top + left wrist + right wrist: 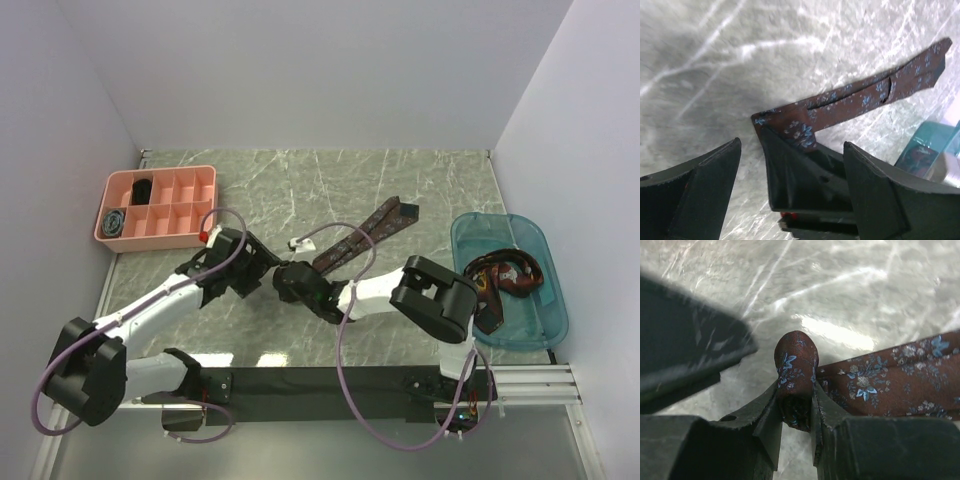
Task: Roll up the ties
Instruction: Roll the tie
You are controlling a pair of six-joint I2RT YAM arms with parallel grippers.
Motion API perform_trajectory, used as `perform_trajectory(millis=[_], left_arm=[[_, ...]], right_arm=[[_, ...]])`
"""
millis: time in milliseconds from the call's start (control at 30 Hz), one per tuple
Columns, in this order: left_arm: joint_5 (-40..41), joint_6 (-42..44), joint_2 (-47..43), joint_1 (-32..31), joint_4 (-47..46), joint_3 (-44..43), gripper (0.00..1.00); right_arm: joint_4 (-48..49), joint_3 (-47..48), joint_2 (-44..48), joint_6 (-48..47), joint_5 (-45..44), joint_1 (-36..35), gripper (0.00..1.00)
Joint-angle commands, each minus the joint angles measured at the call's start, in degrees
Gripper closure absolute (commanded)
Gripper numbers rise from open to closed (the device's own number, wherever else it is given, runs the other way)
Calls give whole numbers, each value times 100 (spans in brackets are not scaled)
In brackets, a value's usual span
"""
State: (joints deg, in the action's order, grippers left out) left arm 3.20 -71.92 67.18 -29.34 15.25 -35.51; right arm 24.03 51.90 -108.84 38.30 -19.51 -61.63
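A dark maroon tie (360, 235) with a blue flower pattern lies as a long strip on the marble table, running up-right to its wide end. My right gripper (296, 281) is shut on its near end, which is folded into a small roll (796, 360) pinched between the two fingers (767, 415). In the left wrist view the tie (855, 100) stretches away to the right. My left gripper (792, 145) is open, its jaws standing on either side of the right gripper's finger (805, 175) and touching no fabric. More ties (505, 275) lie tangled in the blue bin.
A teal-blue bin (540, 320) stands at the right table edge. A pink divided tray (190, 185) at the back left holds a black coil (143, 188) and a grey-blue coil (115, 222). Purple cables (345, 235) loop over both arms. White walls enclose the table.
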Motion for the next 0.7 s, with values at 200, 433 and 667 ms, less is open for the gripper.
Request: perform_trajectory(millis=[200, 433, 667], left_arm=[[31, 266, -564, 613, 515, 17, 16], [172, 503, -812, 825, 576, 132, 16], [-118, 565, -452, 992, 207, -52, 16]], right_arm=[[-891, 259, -1069, -965, -71, 45, 100], [-241, -66, -1122, -789, 386, 782, 100], [-285, 84, -1034, -1228, 298, 1601, 100]])
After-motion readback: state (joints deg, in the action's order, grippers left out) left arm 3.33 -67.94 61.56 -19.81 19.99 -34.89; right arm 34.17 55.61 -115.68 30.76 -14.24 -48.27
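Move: The rolled end of the tie sits pinched in the right fingers. From that hand the tie's free end lies about 17 cm ahead and 28 cm to the right, a couple of centimetres lower, and the pink organizer's middle some 18 cm ahead and 28 cm to the left. The open, empty left hand has the roll roughly 4 cm to its right, 2 cm ahead and 5 cm below. The tie's roll, still pinched by the right fingers, is carried low over the table: first edging forward and a little left, then swept quickly forward and right, ending about 10 cm farther out with no change in height. The left hand, fingers kept wide open, backs off some 5 cm to the left, away from the roll. ##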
